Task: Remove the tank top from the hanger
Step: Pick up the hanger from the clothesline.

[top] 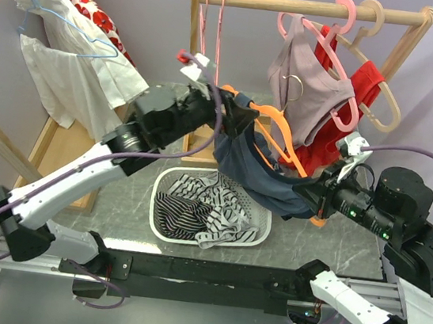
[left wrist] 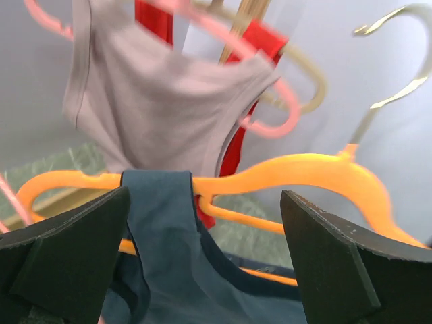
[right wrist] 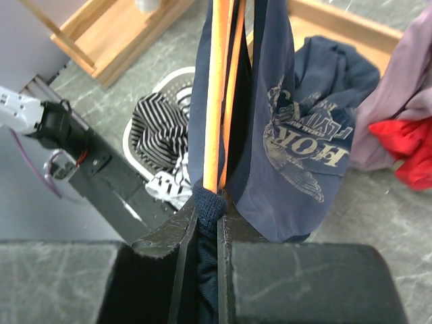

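Observation:
A navy tank top (top: 252, 167) with a gold print hangs on an orange hanger (top: 280, 134) in mid-air above the basket. My right gripper (top: 308, 194) is shut on the hanger's lower end, with navy fabric pinched between the jaws (right wrist: 209, 202). In the right wrist view the orange hanger (right wrist: 217, 101) runs straight away from the jaws, the tank top (right wrist: 297, 148) draped beside it. My left gripper (top: 235, 115) is at the hanger's upper end, open wide. Between its fingers lies the tank top's strap (left wrist: 158, 223), looped over the hanger (left wrist: 304, 172); neither finger touches it.
A white basket (top: 165, 203) with striped clothes sits under the tank top. Behind, a wooden rail (top: 301, 5) carries a mauve top (top: 306, 86) on a pink hanger and a red garment (top: 348, 131). A white floral shirt (top: 71, 55) hangs at left above a wooden box (top: 57, 157).

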Controlling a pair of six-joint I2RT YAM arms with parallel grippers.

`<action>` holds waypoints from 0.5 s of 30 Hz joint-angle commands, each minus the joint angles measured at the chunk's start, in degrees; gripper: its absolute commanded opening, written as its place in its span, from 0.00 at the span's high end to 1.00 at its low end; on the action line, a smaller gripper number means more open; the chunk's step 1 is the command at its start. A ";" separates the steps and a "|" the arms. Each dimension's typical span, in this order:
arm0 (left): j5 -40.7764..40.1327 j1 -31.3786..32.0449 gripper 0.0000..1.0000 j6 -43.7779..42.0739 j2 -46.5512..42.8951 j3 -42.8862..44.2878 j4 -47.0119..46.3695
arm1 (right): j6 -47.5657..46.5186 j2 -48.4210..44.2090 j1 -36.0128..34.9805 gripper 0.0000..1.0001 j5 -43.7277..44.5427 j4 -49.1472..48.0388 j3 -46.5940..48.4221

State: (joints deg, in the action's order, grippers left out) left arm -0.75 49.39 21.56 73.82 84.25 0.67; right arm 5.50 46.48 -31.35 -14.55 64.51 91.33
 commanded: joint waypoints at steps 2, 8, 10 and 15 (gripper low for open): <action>-2.31 0.89 0.01 -2.49 2.29 0.83 0.99 | 0.22 -2.00 -0.37 1.00 -1.46 -2.90 0.60; -4.61 0.98 0.01 -2.14 2.38 -0.92 2.50 | -1.01 -1.83 -0.29 1.00 -0.22 -3.34 2.27; -4.52 0.98 0.01 -2.05 2.29 -1.71 1.97 | -1.28 -1.57 -0.29 1.00 -0.31 -3.43 2.45; -3.29 0.89 0.01 -1.61 1.33 -2.86 0.75 | -1.37 -1.48 -0.29 1.00 2.06 -3.69 1.57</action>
State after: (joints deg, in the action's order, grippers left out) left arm -3.53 50.33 20.62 77.49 82.87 2.83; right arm 5.04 45.32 -31.35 -14.44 66.17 91.18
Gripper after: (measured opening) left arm 0.994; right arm 0.136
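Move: The left hand, open and empty, has the navy tank top's left strap, looped over the orange hanger, about 5 cm ahead of it and 4 cm lower. The grey tank top hangs some 14 cm ahead and 14 cm right of this hand, the empty pink hangers about 14 cm ahead and 11 cm left, at its height. From the right hand, which already pinches the other strap on the hanger, the left strap lies roughly 16 cm ahead, 17 cm left and 4 cm higher. The right hand keeps its pinch on the navy strap and holds the hanger out, almost still. Meanwhile the left hand sinks about 5 cm, easing a little forward and right and tipping its fingers down some 5 degrees, then settles with them wide open, facing the left strap; no touch on the strap can be seen. ##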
